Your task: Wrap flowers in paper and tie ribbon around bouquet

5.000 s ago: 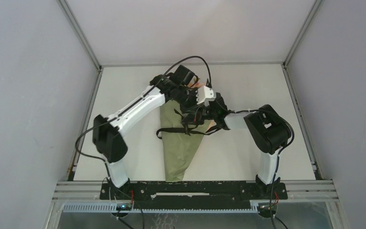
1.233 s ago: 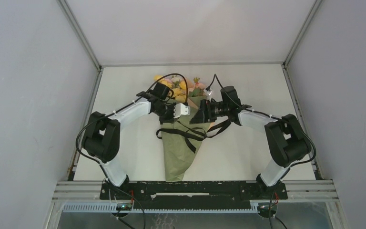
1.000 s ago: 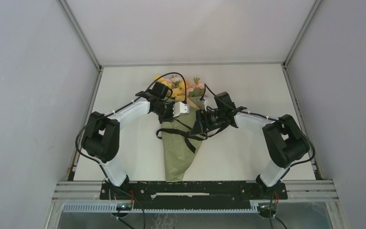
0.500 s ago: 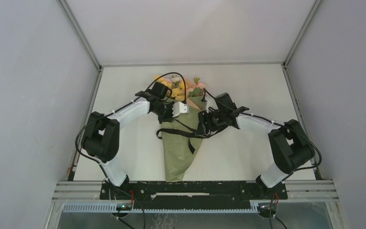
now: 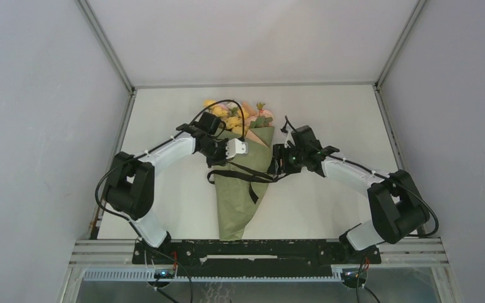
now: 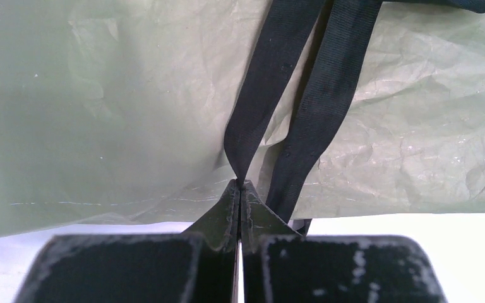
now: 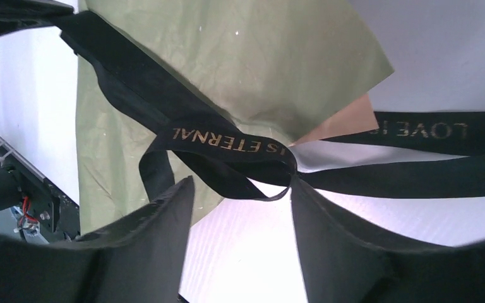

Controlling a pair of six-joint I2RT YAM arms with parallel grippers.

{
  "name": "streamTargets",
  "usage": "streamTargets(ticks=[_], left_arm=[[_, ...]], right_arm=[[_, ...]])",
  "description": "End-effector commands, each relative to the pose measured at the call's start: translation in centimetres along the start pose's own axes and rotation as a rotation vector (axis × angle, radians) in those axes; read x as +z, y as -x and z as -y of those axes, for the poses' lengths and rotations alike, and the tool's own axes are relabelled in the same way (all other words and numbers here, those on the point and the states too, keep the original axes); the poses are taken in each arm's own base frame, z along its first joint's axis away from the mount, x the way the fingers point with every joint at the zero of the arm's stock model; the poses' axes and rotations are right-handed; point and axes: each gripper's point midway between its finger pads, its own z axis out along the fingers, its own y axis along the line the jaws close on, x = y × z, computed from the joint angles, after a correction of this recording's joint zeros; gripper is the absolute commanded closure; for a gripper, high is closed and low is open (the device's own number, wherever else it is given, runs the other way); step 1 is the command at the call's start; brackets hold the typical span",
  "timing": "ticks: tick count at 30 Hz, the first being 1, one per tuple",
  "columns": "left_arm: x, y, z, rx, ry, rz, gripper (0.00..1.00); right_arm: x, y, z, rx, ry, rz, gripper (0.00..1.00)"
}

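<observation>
The bouquet lies on the table, its olive-green paper (image 5: 240,196) rolled into a cone. The flowers (image 5: 233,117) stick out at the far end. A black ribbon (image 5: 247,175) crosses the cone's middle. My left gripper (image 5: 222,163) sits at the cone's left edge. In the left wrist view this gripper (image 6: 240,184) is shut on a fold of ribbon (image 6: 271,82). My right gripper (image 5: 276,165) is at the cone's right edge. Its jaws (image 7: 241,183) are open, with a loop of gold-lettered ribbon (image 7: 227,142) at the tips. Peach lining (image 7: 344,123) peeks out.
The white table (image 5: 164,113) is walled by grey panels on the left, right and back. A black rail (image 5: 259,249) with both arm bases runs along the near edge. Arm cables arch over the flowers (image 5: 227,104).
My right arm has drawn back to the right, off the cone to its right edge, and its jaws have opened. The left gripper stays shut on the ribbon, but has moved down and to the left.
</observation>
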Motion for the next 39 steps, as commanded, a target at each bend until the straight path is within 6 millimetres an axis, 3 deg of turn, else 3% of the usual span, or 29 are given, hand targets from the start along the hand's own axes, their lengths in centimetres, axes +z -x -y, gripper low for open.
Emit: streamTargets(ticks=[1,11,13,16,17,23,27,33,39], left_arm=[[-1.0,0.7,0.2,-0.008,0.009,0.029,1.00],[-1.2,0.4,0.8,-0.011,-0.003,0.021,1.00],[-1.3,0.3,1.0,-0.011,-0.007,0.019,1.00],[-1.5,0.1,1.1,-0.007,-0.004,0.007,1.00],[-1.6,0.0,1.1,-0.004,-0.003,0.004,1.00],[-2.1,-0.4,1.9,0.009,0.002,0.000,1.00],[-2.7,-0.7,2.3,0.016,0.008,-0.012,1.00],[-6.7,0.9,4.6,0.085,-0.018,0.004,1.00],[-12.4,4.2,6.7,0.114,-0.083,0.053,1.00]], right_arm=[[1.0,0.1,-0.1,0.029,-0.015,0.008,0.39],[2.2,-0.4,2.2,0.042,-0.106,-0.027,0.49],[2.5,-0.3,2.0,0.039,-0.094,-0.031,0.62],[2.4,0.4,1.1,0.030,-0.060,-0.030,0.97],[2.1,0.9,0.5,0.023,-0.039,-0.027,1.00],[-0.7,6.2,-5.2,-0.021,0.146,0.112,1.00],[0.7,9.5,-6.4,0.014,0.186,0.174,1.00],[5.8,11.7,-4.9,0.135,0.189,0.174,1.00],[9.7,9.7,-2.3,0.230,0.145,0.091,1.00]])
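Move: The part of the black ribbon the open right fingers are closing in on hangs almost straight under them, about 4 cm down and 1 cm to the right. The ribbon's short tail lies some 7 cm left and 6 cm back of that hand; the paper's middle is about 10 cm left and 3 cm back, and the flower heads some 16 cm ahead and 11 cm left. From the left hand, already pinching another part of the ribbon, the right hand's piece lies about 17 cm to the right, 4 cm back and slightly lower. The right hand sinks about 4 cm onto the black ribbon and shuts its fingers to pinch it, then carries the held part in a low arc some 10 cm forward and 8 cm left over the paper towards the flower heads, rising about 9 cm and dipping again at the end while the wrist rolls some 15 degrees, its left side coming up. The left hand keeps its shut grip on the ribbon, easing back slowly at first, then drawing back and up more quickly, about 6 cm each way, with a small drift left. ##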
